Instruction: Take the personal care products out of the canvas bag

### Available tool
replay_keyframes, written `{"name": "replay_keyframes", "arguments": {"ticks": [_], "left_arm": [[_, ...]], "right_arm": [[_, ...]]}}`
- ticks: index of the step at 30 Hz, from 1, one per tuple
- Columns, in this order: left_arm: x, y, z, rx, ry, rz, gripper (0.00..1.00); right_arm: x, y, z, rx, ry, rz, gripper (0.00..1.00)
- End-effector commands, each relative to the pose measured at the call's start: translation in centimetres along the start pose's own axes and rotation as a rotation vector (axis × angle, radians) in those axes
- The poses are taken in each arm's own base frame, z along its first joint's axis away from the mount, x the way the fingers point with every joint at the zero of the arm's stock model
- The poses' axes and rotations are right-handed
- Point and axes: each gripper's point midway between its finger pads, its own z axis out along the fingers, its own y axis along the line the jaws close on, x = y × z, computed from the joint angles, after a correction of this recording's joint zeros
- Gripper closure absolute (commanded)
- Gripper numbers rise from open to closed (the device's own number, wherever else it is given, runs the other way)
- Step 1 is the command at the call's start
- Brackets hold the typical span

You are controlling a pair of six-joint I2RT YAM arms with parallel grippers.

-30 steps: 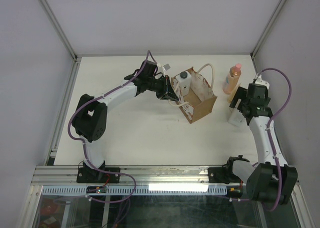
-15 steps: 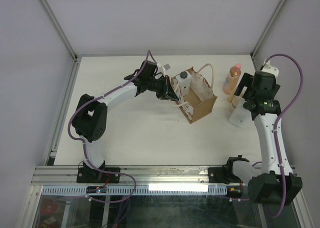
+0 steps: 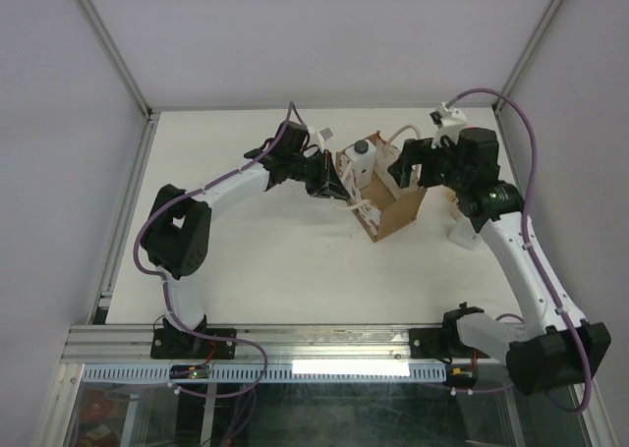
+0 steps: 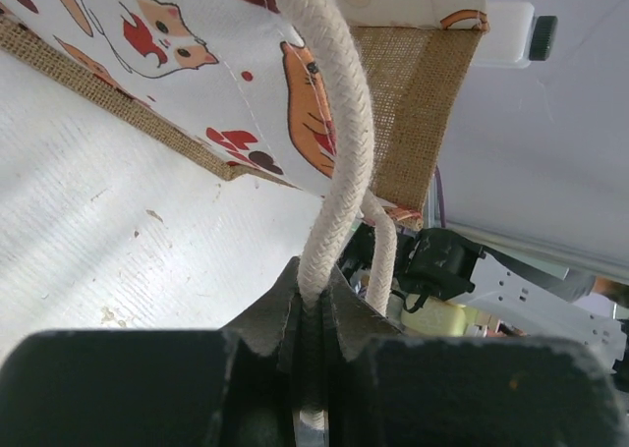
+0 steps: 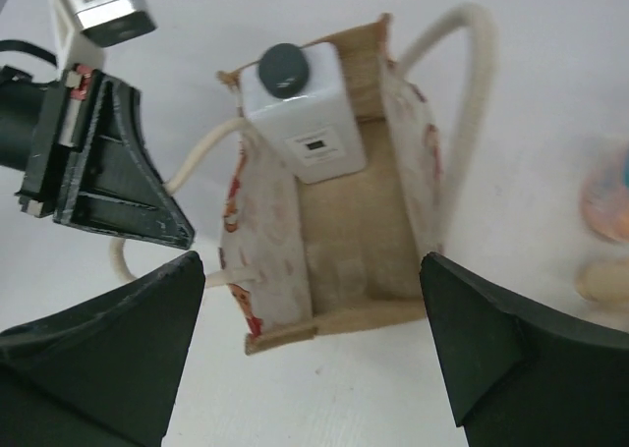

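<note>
The canvas bag [image 3: 393, 203] stands open in the middle of the table, its red-and-white print [image 4: 197, 64] facing my left wrist camera. One white squarish bottle with a dark cap [image 5: 305, 113] stands inside it against the far wall. My left gripper [image 3: 336, 182] is shut on the bag's cream loop handle [image 4: 334, 152]. Over the bag's mouth hangs my right gripper [image 5: 310, 270], open, with nothing between its fingers. Another white bottle [image 3: 460, 233] stands on the table right of the bag. A peach-orange bottle [image 5: 609, 196] and a cream one [image 5: 600, 280] show at the right wrist view's edge.
The second loop handle [image 5: 462, 93] arches out over the bag's right side. Grey walls and metal rails [image 3: 128, 201] enclose the white table on three sides. My right arm [image 3: 511, 241] reaches across above the bottles on the table.
My right arm has swung from the table's right side leftward and now holds its open gripper over the bag. The left gripper and the bag have not moved.
</note>
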Motion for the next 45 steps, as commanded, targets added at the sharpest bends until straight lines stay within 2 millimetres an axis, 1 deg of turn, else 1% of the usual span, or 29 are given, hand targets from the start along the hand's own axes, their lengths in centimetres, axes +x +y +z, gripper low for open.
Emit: {"name": "replay_keyframes", "arguments": {"ticks": [1, 3, 4, 6, 8, 11, 15, 18, 28, 32, 35, 37, 41, 45], "left_arm": [[-0.8, -2.4, -1.4, 0.033, -0.059, 0.046, 1.0], [-0.8, -2.5, -1.5, 0.033, -0.061, 0.044, 1.0], [-0.7, -2.5, -1.6, 0.033, -0.062, 0.043, 1.0], [-0.7, -2.6, -1.7, 0.033, -0.062, 0.043, 1.0], [-0.6, -2.6, -1.7, 0.033, -0.063, 0.041, 1.0], [-0.5, -2.5, -1.7, 0.031, -0.063, 0.037, 1.0], [-0.6, -2.7, -1.9, 0.032, -0.067, 0.037, 1.0], [-0.6, -2.7, -1.9, 0.032, -0.069, 0.034, 1.0], [-0.4, -3.0, -2.2, 0.034, -0.071, 0.02, 1.0], [-0.2, -3.2, -2.3, 0.04, -0.065, 0.021, 1.0], [-0.1, -3.2, -2.3, 0.043, -0.062, 0.022, 1.0], [-0.1, -3.2, -2.3, 0.043, -0.06, 0.023, 1.0], [0.0, -3.1, -2.3, 0.037, -0.054, 0.027, 1.0], [0.2, -2.9, -2.4, 0.032, -0.052, 0.03, 1.0]], "right_arm": [[-0.3, 5.1, 3.5, -0.244, 0.009, -0.093, 0.07], [0.4, 5.3, 5.3, -0.265, 0.058, -0.111, 0.06], [0.4, 5.3, 6.2, -0.268, 0.069, -0.115, 0.06], [1.2, 4.9, 8.2, -0.268, 0.111, -0.115, 0.06], [1.4, 4.4, 9.9, -0.252, 0.124, -0.125, 0.06], [1.6, 3.6, 11.8, -0.222, 0.143, -0.138, 0.06], [2.2, 3.3, 13.6, -0.22, 0.159, -0.159, 0.05], [2.4, 3.5, 14.7, -0.228, 0.144, -0.161, 0.05], [4.2, 3.5, 18.2, -0.196, 0.159, -0.227, 0.05], [4.8, 4.3, 19.0, -0.21, 0.141, -0.253, 0.05], [4.4, 5.0, 19.6, -0.212, 0.084, -0.272, 0.04], [4.5, 5.2, 20.0, -0.21, 0.077, -0.276, 0.04], [4.8, 4.9, 21.1, -0.182, 0.088, -0.284, 0.04], [5.0, 4.7, 21.5, -0.171, 0.088, -0.298, 0.06]]}}
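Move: The last white bottle, dark-capped and upright in the bag's far left corner, has its middle about 14 cm ahead of the open right hand, 13 cm left and 17 cm below. The bag's middle lies roughly 8 cm ahead, 8 cm left and 20 cm down; a white bottle already out stands some 3 cm back and 14 cm right. From the left hand, still gripping the bag's handle, the dark-capped bottle is about 10 cm ahead, 7 cm right and 5 cm lower. Right hand, fingers staying wide, dives about 15 cm while swinging some 16 cm forward-left to the dark-capped bottle. ##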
